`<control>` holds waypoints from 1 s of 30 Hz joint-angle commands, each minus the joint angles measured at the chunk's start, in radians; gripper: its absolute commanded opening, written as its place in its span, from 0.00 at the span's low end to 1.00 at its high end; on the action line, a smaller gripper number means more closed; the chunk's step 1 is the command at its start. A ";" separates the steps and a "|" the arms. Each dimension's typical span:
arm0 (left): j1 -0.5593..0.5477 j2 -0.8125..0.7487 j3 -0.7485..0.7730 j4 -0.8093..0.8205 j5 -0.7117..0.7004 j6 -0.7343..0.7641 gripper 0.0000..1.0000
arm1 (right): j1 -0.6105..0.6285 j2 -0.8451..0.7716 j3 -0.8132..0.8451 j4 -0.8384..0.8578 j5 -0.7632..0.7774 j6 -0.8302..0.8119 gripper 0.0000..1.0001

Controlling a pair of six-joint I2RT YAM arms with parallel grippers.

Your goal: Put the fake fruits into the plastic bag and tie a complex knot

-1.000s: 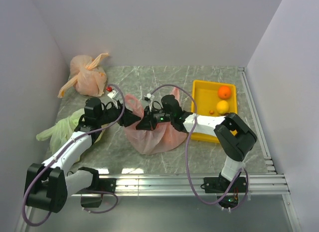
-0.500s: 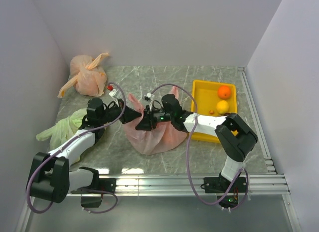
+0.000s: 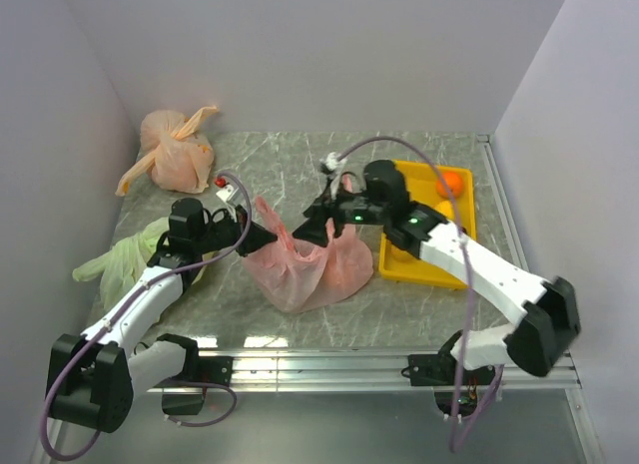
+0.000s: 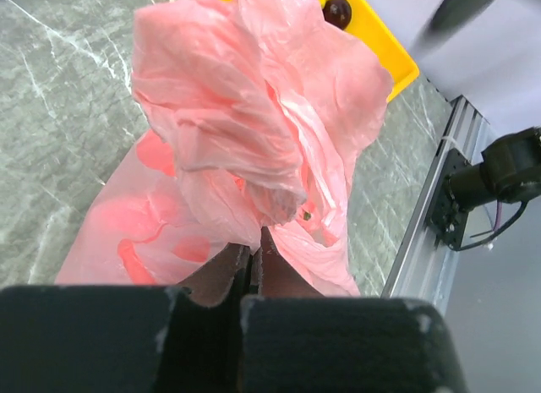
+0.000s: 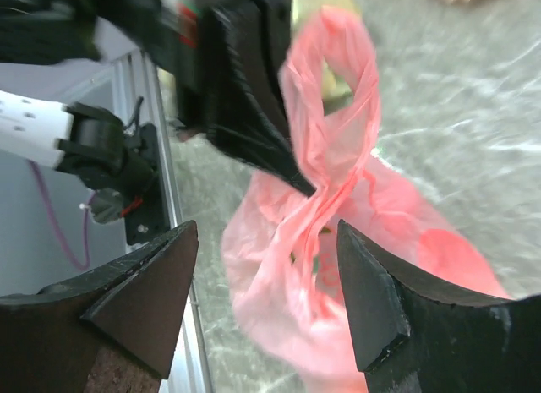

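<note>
The pink plastic bag lies slumped mid-table, with red fruit shapes showing through its skin. My left gripper is shut on a pink handle strip at the bag's left side, and its jaws pinch the plastic. My right gripper hovers open just above the bag's mouth, with nothing in its grip. In the right wrist view the handle rises as a loop and twists into a strand; I cannot tell whether it forms a knot. An orange sits in the yellow tray, partly behind the right arm.
An orange-peach tied bag rests at the back left and a yellow-green bag lies by the left wall under the left arm. A small dark fruit sits in the tray corner. White walls close in the back and both sides.
My right gripper opened, let go of the bag and drew up and to the right. My left gripper closed on the pink handle strip.
</note>
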 commanded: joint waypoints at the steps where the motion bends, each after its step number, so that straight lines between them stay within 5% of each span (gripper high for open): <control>1: 0.000 -0.016 0.044 -0.039 0.030 0.061 0.01 | -0.099 -0.140 0.002 -0.158 0.008 -0.030 0.74; 8: 0.000 0.035 0.093 -0.075 0.076 0.127 0.01 | -0.366 -0.167 -0.076 -0.316 -0.034 -0.046 0.74; 23: -0.023 0.152 0.252 -0.272 0.197 0.406 0.01 | -0.380 0.150 -0.035 -0.151 -0.150 0.060 0.73; 27: -0.052 0.167 0.279 -0.336 0.234 0.496 0.01 | -0.362 0.233 0.021 -0.141 -0.218 0.047 0.52; 28: -0.060 0.173 0.292 -0.349 0.241 0.516 0.01 | -0.350 0.267 0.038 -0.146 -0.235 0.037 0.38; 30: -0.089 0.184 0.326 -0.413 0.261 0.605 0.01 | -0.340 0.282 0.074 -0.146 -0.267 0.008 0.25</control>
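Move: The pink bag's upright right handle is roughly 9 cm to the right of the right hand, 7 cm farther out and 12 cm lower. The handle already pinched by the left fingers is level with the right hand, about 6 cm to its left and 8 cm down; the bag's fruit-filled body lies some 8 cm back, 3 cm right and 22 cm below. From the left hand, the right handle is about 15 cm right, 4 cm forward and slightly lower. The plastic bag's free right handle is what the open right hand goes for: it rises slightly as it sweeps some 13 cm right and forward, then drops about 16 cm from its highest point, fingertips tipping down, easing back left as the fingers close around the film. The left hand keeps its pinch on the other handle, turning about 20 degrees clockwise and drifting slightly right. ##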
